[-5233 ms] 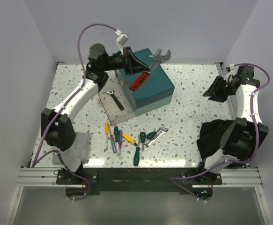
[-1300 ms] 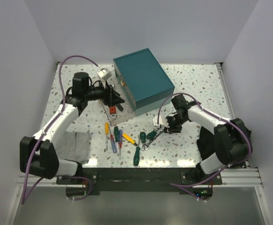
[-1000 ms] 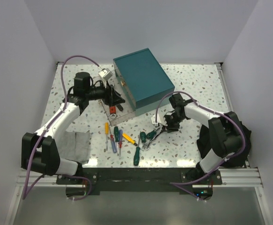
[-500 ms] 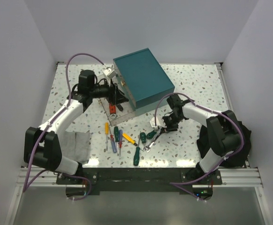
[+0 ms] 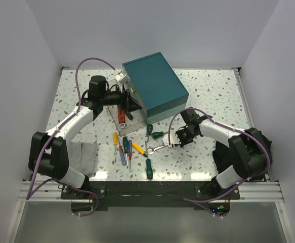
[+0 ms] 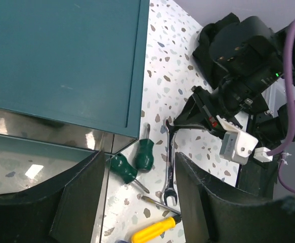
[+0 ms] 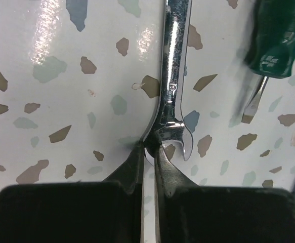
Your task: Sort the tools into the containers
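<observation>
My right gripper (image 7: 150, 148) is shut on the open end of a silver wrench (image 7: 173, 71) that lies flat on the speckled table. From above, that gripper (image 5: 171, 142) and wrench (image 5: 159, 147) sit in front of the teal box (image 5: 157, 81). My left gripper (image 5: 131, 107) hovers open over the pulled-out clear drawer (image 5: 118, 126), nothing between its fingers (image 6: 81, 202). A red-handled wrench (image 5: 120, 112) lies in the drawer, partly hidden. Two green screwdrivers (image 5: 150, 129) (image 5: 159, 134) lie beside the silver wrench. Yellow, red, blue and green screwdrivers (image 5: 123, 148) lie in a cluster nearer the front.
A grey folded cloth (image 5: 84, 157) lies at the front left by my left arm's base. A black cover (image 5: 224, 151) sits at the right arm's base. Another green screwdriver (image 5: 148, 169) lies near the front edge. White walls enclose the table.
My right gripper has closed on the wrench's end. The wrench has shifted left and the two green screwdrivers have moved toward the box. My left gripper crept right over the drawer.
</observation>
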Robot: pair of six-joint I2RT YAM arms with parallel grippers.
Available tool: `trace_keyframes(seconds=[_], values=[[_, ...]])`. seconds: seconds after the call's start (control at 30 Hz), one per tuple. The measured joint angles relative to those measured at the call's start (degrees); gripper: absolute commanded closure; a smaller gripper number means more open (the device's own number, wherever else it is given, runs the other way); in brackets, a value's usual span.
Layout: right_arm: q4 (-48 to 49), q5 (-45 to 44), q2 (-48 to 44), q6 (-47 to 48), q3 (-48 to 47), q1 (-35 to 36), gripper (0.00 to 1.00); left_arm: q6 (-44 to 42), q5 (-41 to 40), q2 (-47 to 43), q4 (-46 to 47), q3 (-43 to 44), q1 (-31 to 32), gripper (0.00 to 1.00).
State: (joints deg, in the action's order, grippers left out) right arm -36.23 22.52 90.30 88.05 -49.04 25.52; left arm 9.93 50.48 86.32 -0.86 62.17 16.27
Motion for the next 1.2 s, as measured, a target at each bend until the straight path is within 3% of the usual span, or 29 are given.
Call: trace_keyframes(seconds=[0.13, 0.33, 0.6, 0.93, 1.2], values=[[5.81, -0.42, -6.23, 0.07, 6.88, 0.2, 1.0, -0.57, -0.22, 3.23, 0.28, 0.31, 2.93, 0.38], [7.23, -1.07, -14.58, -0.92, 13.84, 0.31, 1.0, -4.52, -1.99, 8.52, -2.23, 1.49, 9.66, 0.38], [10.56, -2.71, -24.57, -2.49, 21.9, 0.31, 1.0, -13.81, -3.45, 16.26, -11.74, 5.92, 17.79, 0.41], [15.32, -3.85, -32.57, -2.47, 28.48, 0.35, 1.0, -16.81, -7.23, 16.55, -11.91, 6.1, 24.39, 0.42], [17.38, -4.02, -35.43, -1.64, 30.93, 0.35, 1.0, -19.23, -10.08, 15.41, -12.41, 6.49, 25.83, 0.42]])
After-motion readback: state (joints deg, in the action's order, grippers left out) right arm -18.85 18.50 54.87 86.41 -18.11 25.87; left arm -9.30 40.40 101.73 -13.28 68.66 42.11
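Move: Some 11 cm back, 14 cm to the right and 21 cm below the open left hand lies the middle of the wrench. From that hand, the sideways stubby screwdriver is about 6 cm back and 10 cm right, the other stubby 3 cm back and 5 cm right, the yellow handle straight back 12 cm, all as low. The right hand already pinches the wrench's right end; its middle is about 8 cm left and 2 cm back. Dragging the pinched wrench end some 6 cm back and to the right at table height, the right hand keeps its fingers shut and leans back towards its base about 20 degrees. Meanwhile the left hand, fingers wide open, swings right, down and back, roughly 11 cm each way, towards the wrench, turning about 25 degrees clockwise and dipping its fingertips, and halts above the tools, touching nothing. ##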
